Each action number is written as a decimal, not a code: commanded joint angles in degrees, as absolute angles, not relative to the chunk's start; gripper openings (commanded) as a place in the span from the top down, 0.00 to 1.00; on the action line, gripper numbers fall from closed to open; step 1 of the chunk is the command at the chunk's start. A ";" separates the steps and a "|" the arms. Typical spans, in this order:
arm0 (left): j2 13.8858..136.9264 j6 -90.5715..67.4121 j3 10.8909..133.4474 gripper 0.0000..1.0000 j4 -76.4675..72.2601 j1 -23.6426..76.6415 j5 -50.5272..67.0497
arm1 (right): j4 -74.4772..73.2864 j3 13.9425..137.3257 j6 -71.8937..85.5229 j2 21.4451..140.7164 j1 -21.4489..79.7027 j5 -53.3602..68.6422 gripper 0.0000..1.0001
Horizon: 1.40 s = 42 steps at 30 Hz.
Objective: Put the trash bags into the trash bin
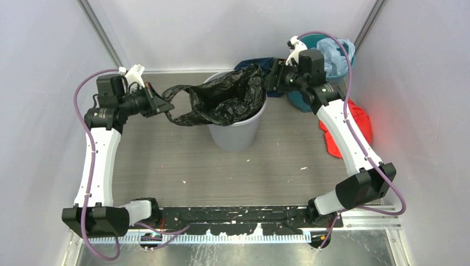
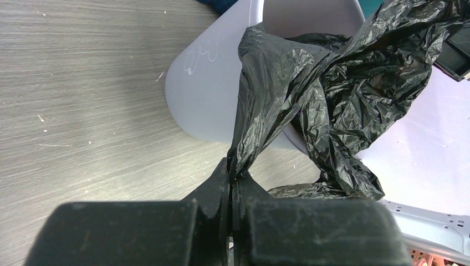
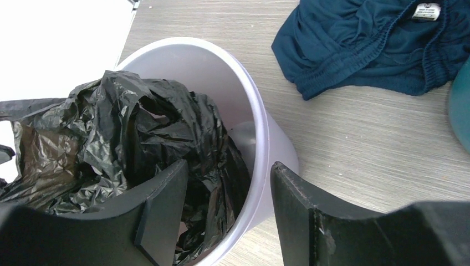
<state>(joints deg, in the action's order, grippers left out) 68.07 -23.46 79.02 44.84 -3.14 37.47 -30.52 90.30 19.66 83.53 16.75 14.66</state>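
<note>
The black crinkly trash bag (image 1: pixel 227 97) lies half in the light grey trash bin (image 1: pixel 235 136) at mid-table, and a twisted tail stretches left over the rim. My left gripper (image 1: pixel 166 108) is shut on that tail, left of the bin and above the table. In the left wrist view the plastic (image 2: pixel 332 83) runs from the bin (image 2: pixel 210 83) into the closed left gripper (image 2: pixel 233 172). My right gripper (image 3: pixel 228 164) is open over the bin's rim (image 3: pixel 260 127). One finger hangs over the bag (image 3: pixel 127 127) inside, the other outside, with nothing held.
A teal bin (image 1: pixel 302 100) holding a pale blue bag (image 1: pixel 338 55) stands at the back right, beside my right arm. A red cloth (image 1: pixel 354 130) lies in front of it. Navy shorts (image 3: pixel 377 44) lie behind the grey bin. Walls enclose the table on three sides.
</note>
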 commanded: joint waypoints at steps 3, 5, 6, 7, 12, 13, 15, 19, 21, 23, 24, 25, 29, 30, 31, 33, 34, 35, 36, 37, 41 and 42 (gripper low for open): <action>68.03 -22.92 79.45 1.00 42.98 -3.61 37.96 | -28.59 89.96 19.26 82.32 16.61 18.19 0.38; 68.11 -22.85 79.45 1.00 42.98 -3.60 37.84 | -29.32 90.01 19.01 82.29 16.63 18.11 0.38; 68.14 -22.79 79.46 1.00 42.98 -3.60 37.81 | -29.72 90.00 18.90 82.36 16.61 18.11 0.37; 68.21 -22.77 79.44 1.00 42.97 -3.60 37.73 | -29.98 90.06 18.83 82.35 16.66 18.03 0.37; 68.29 -22.85 78.94 1.00 42.61 -3.60 37.79 | -31.25 90.37 18.42 82.62 16.90 17.99 0.41; 68.29 -22.92 78.98 1.00 42.55 -3.60 37.79 | -31.43 90.54 18.41 82.62 17.07 18.08 0.43; 68.38 -23.02 79.07 1.00 42.38 -3.61 37.95 | -32.03 91.05 18.10 82.91 17.41 18.18 0.46; 68.47 -23.12 79.36 1.00 42.37 -3.61 38.10 | -33.87 93.07 17.27 84.06 18.43 17.83 0.51; 68.47 -23.04 79.33 1.00 42.42 -3.60 38.12 | -35.50 94.36 16.31 84.79 19.46 16.42 0.51; 68.40 -22.94 79.26 1.00 42.45 -3.60 38.13 | -37.61 95.97 15.03 85.75 20.83 13.73 0.54; 68.38 -22.92 79.13 1.00 42.37 -3.60 38.08 | -38.57 96.78 14.43 86.26 21.47 12.12 0.56; 68.30 -22.94 79.07 1.00 42.33 -3.60 38.09 | -39.41 97.40 13.99 86.69 21.94 10.85 0.59; 68.29 -23.03 78.77 1.00 42.04 -3.60 38.23 | -40.60 98.67 13.69 87.22 22.62 7.61 0.72; 68.29 -23.07 78.75 1.00 42.03 -3.60 38.24 | -40.60 98.73 13.76 87.03 22.68 7.11 0.74; 68.29 -23.11 78.81 1.00 42.00 -3.60 38.28 | -40.65 98.89 13.76 86.70 22.90 6.34 0.75; 68.37 -23.12 78.84 1.00 41.93 -3.60 38.27 | -40.74 99.32 13.56 86.11 23.34 5.27 0.79; 68.38 -23.12 78.96 1.00 41.92 -3.60 38.36 | -40.82 99.65 13.54 85.80 23.43 4.72 0.81; 68.46 -23.26 79.07 1.00 41.88 -3.60 38.42 | -40.97 100.05 13.49 85.48 23.51 4.04 0.83; 68.47 -23.41 79.16 1.00 41.80 -3.61 38.53 | -41.18 100.46 13.45 85.18 23.58 3.54 0.83; 68.47 -23.75 79.26 1.00 41.58 -3.60 38.64 | -41.26 100.79 13.58 84.72 23.65 2.80 0.84; 68.60 -25.12 80.03 1.00 40.56 -3.61 39.08 | -40.86 101.25 13.95 81.90 23.78 0.21 0.87; 68.76 -25.30 80.39 1.00 40.38 -3.64 39.11 | -40.68 101.32 14.05 81.01 23.83 -1.93 0.88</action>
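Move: The right hand, open over the light bin's rim, goes for the black bag's right-hand edge, about 2 cm to its left, 1 cm back and 3 cm below; the bin's mouth is centred some 10 cm left, 4 cm back and 5 cm lower. From that hand the navy cloth lies roughly 18 cm straight ahead on the table, the teal bin about 12 cm ahead and 20 cm right. The bag edge is some 28 cm right and 6 cm ahead of the left hand. The right hand eases down about 2.5 cm and slightly back while edging some 2.5 cm left into the bag's loose edge just inside the bin's rim, rolling about 10 degrees so that its left side sinks, and its wide-open fingers close most of the way until they pinch the black plastic. Still closing, it comes back up 1.5 cm and a little to the right, while the left hand stays put and keeps its pinch on the bag's other end. ##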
